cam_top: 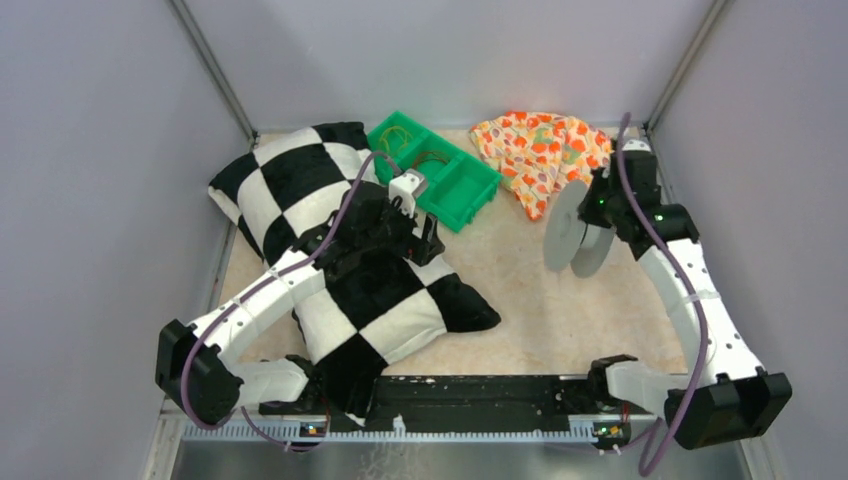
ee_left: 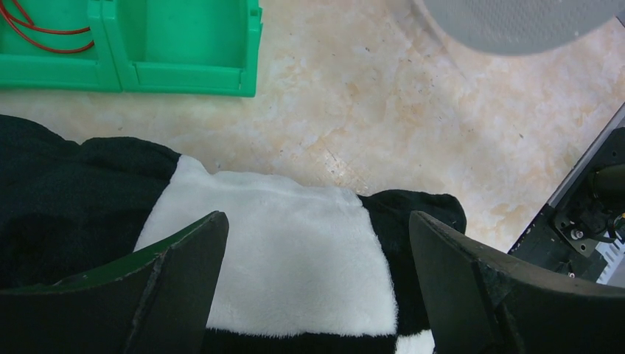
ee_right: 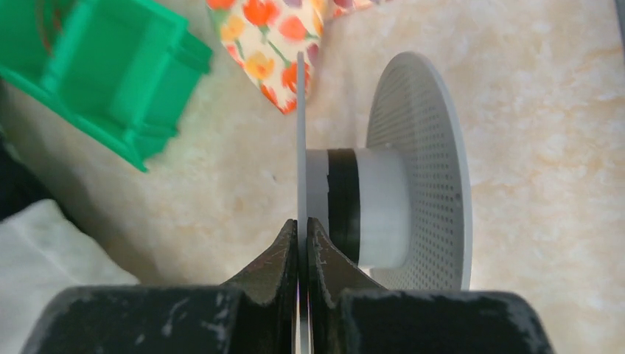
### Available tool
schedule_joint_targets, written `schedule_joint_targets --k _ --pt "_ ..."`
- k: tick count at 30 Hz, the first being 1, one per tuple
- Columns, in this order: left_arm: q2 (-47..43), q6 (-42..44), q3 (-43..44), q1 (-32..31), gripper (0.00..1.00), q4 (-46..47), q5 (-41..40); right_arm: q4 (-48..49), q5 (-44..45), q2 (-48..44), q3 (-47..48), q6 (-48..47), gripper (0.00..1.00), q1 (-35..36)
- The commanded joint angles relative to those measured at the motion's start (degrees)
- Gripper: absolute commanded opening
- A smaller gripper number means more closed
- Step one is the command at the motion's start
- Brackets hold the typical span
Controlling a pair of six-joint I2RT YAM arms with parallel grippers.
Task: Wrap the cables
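Observation:
The cables are thin loops, one yellow and one reddish-brown, lying in compartments of a green bin at the back of the table; the reddish-brown loop shows at the top left of the left wrist view. My left gripper hangs open over a black-and-white checkered cushion, with nothing between its fingers. My right gripper is shut on the thin near flange of a grey spool, held on edge above the table. The spool has a white hub with a black band and a perforated far flange.
A floral orange cloth lies at the back right, beside the green bin. The cushion covers the left part of the beige table. Grey walls enclose the sides and back. A black rail runs along the near edge.

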Motion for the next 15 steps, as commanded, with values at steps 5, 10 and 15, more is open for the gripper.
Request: schedule_joint_targets --k 5,10,15 --pt "-2.1 -3.6 -1.9 -0.2 0.99 2.7 0.4 0.2 23.1 2.6 -2.1 -2.4 0.0 9.9" --pt "-3.2 -3.5 -2.3 -0.2 0.99 2.2 -0.9 8.1 14.5 0.2 -7.1 -1.1 0.0 9.6" --pt "-3.1 -2.8 -2.1 -0.2 0.99 1.8 -1.3 15.7 -1.8 -1.9 -9.3 3.5 0.0 3.1"
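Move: The spool hangs from the right gripper by the rim of its left flange, its middle roughly 2 cm ahead of that hand, 3 cm right and 7 cm below. Bare table lies about 22 cm under the hand. The flowered cloth is centred some 18 cm ahead and 6 cm left, the green box about 17 cm ahead and 31 cm left. From the left hand the spool is about 3 cm ahead, 27 cm right and slightly lower. The spool, still pinched by its left flange, is brought down towards the bare table in front of the cloth. The right hand sinks about 6 cm almost straight down, rolling some 10 degrees so its left side drops and tipping slightly more downward; the shut fingers keep their grip on the rim. ##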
